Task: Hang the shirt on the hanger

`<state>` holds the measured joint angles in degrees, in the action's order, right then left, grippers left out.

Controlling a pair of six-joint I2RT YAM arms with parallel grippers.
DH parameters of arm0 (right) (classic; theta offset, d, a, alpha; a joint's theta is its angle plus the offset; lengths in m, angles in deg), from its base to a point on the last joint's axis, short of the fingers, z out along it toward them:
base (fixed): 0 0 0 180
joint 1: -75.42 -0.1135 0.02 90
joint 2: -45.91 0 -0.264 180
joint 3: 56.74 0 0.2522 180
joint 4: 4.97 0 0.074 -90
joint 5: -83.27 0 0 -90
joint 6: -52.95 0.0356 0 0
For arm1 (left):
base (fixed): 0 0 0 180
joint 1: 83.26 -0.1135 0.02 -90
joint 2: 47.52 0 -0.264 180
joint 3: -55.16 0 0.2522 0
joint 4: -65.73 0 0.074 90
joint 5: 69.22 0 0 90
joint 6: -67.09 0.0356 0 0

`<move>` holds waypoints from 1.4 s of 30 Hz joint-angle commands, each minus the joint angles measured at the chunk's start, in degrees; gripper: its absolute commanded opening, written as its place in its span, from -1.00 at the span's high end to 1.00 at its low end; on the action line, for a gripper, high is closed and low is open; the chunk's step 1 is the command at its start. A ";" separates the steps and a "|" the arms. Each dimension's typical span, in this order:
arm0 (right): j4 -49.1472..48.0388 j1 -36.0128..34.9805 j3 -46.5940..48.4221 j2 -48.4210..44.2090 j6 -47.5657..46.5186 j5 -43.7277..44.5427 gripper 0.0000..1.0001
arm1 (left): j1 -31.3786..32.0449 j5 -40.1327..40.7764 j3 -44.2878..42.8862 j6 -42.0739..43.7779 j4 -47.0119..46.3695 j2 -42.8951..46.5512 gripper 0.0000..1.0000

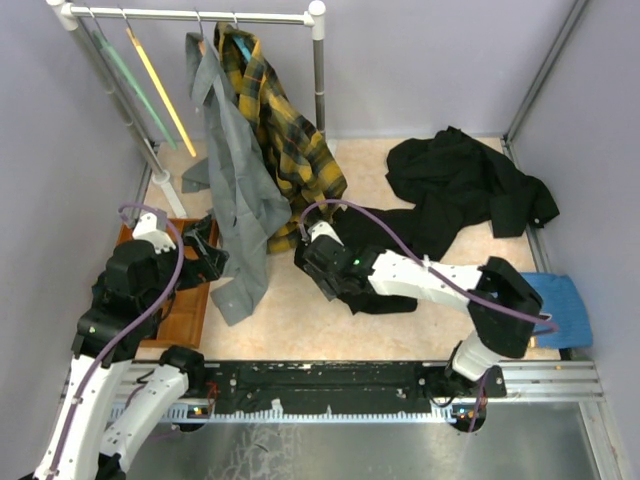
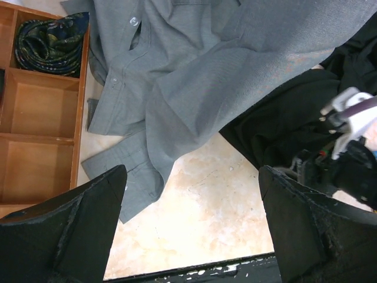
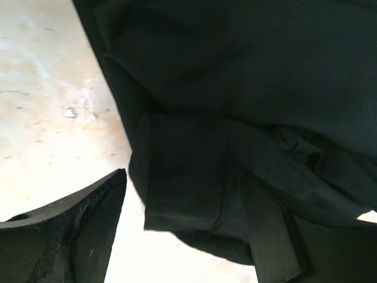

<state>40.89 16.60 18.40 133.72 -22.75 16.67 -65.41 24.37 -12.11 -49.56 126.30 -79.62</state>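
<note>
The black shirt lies crumpled on the table at the back right, and black fabric runs from it toward the middle. My right gripper hovers over the end of that fabric. In the right wrist view a black cuff lies between the open fingers of the right gripper, apart from the left finger; nothing is gripped. The yellow hanger hangs bare on the rack at the back left. My left gripper stands wide open beside the hanging grey shirt.
A grey shirt and a yellow-and-black plaid shirt hang from the rack. A pale green hanger hangs beside the yellow one. A wooden tray holding a rolled patterned cloth sits at the left. Blue cloth lies far right.
</note>
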 commanded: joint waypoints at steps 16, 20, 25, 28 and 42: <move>3.69 -1.30 3.16 0.14 -2.77 19.96 0.62 | -0.29 0.18 0.42 -0.32 1.03 0.31 -0.97; 5.65 -1.20 3.55 -3.03 -2.71 19.24 1.00 | -0.27 -1.79 1.10 0.23 -0.54 -0.49 -0.97; 7.81 0.95 8.10 -12.05 -1.77 10.99 1.00 | -0.29 -6.80 0.52 2.93 -5.07 -1.86 -0.95; 7.51 2.60 13.30 -17.37 -1.33 1.23 1.00 | -0.27 -10.69 -1.32 4.40 -6.88 -3.32 -0.91; 26.47 -5.58 70.58 -1.82 2.89 -7.13 1.00 | -0.28 -22.22 -9.35 8.83 -16.49 -5.49 -0.96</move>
<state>61.17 15.20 76.63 125.21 -21.33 11.84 -65.41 6.54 -18.32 -43.35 114.34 -85.06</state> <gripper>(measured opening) 0.009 0.976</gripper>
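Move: Just below the right fingers, about 2 cm ahead, 3 cm to their right and 4 cm down, lies the near-left edge of the black shirt. Its bunched pile is some 19 cm ahead and 28 cm right of that hand; the plaid shirt's lower end is roughly 12 cm ahead, 5 cm left, and the grey shirt's lowest tip 18 cm left, 3 cm back. From the left hand that edge lies about 24 cm right, 4 cm ahead and 20 cm below. Dipping about 4 cm down onto the black shirt's edge while easing forward and right, the right hand shuts its fingers on the cloth, then hoists it fast, some 40 cm up with a drift left, rolling its left side up about 40 degrees until the fingers point out left. The open left hand rises and shifts right, turning clockwise and tipping up. ##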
